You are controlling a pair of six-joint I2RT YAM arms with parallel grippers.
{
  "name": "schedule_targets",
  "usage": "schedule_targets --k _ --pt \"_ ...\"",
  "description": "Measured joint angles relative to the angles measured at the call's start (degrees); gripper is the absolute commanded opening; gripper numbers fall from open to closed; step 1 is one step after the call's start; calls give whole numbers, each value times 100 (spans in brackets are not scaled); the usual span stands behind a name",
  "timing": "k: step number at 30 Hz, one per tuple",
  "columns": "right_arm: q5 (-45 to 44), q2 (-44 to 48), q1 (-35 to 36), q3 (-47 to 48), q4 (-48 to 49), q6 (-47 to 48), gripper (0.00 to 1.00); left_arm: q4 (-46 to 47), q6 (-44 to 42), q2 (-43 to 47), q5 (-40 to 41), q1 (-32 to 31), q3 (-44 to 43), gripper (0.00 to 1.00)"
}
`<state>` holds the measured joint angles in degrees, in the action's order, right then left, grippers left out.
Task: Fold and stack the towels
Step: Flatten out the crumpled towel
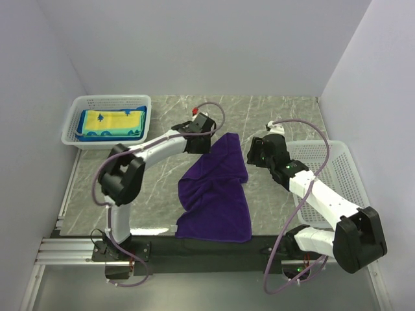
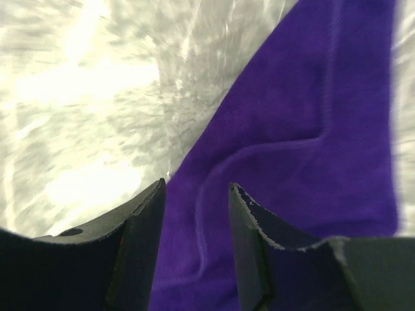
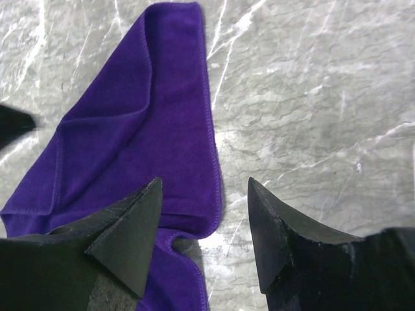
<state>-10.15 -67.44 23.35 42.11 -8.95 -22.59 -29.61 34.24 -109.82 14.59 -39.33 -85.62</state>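
A purple towel (image 1: 215,194) lies rumpled in the middle of the table, its upper part folded over in a narrow strip (image 3: 149,116). My left gripper (image 1: 202,149) hovers over the strip's upper left edge. Its jaws (image 2: 196,184) stand open, with purple cloth (image 2: 311,129) showing below the gap. To the right of the strip, my right gripper (image 1: 249,155) is open (image 3: 204,181) above the towel's stitched right edge and bare table. A yellow towel with a blue border (image 1: 111,122) lies folded in the back left basket.
A white mesh basket (image 1: 78,133) stands at the back left corner. A second white basket (image 1: 340,162) sits at the right, partly under my right arm. The marble tabletop (image 1: 162,188) shows around the towel. White walls close in on three sides.
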Motion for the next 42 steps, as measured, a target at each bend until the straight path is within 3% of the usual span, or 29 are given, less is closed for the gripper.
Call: schedule_targets --k 6,16,28,42 --pt "221 -22 0 -28 90 7 62 -50 -479 -874 -413 24 -378 44" --pt "330 -118 0 -131 225 11 62 -50 -680 -929 -688 24 -669 29" --pt "417 -208 0 -131 254 11 62 -114 -763 -1008 -560 9 -664 37" --pt "461 -225 0 -131 278 7 62 -155 -824 -1021 -503 9 -619 26"
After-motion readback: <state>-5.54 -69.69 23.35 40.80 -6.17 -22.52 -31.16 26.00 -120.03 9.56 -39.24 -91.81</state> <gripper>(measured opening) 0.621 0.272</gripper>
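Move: The left hand hovers over the purple towel's slanting left edge, where a flap lies folded over. That spot is about 5 cm below, 2 cm to the right and 1 cm ahead. The towel's far corner lies some 7 cm ahead and 9 cm to the right, its right-hand bulge about 8 cm back and 12 cm to the right. From the right hand the flap spot is roughly 15 cm left, 4 cm ahead and 9 cm below. The left hand sinks about 5 cm onto the purple towel's folded edge, turning slightly clockwise, its fingers narrowing. ##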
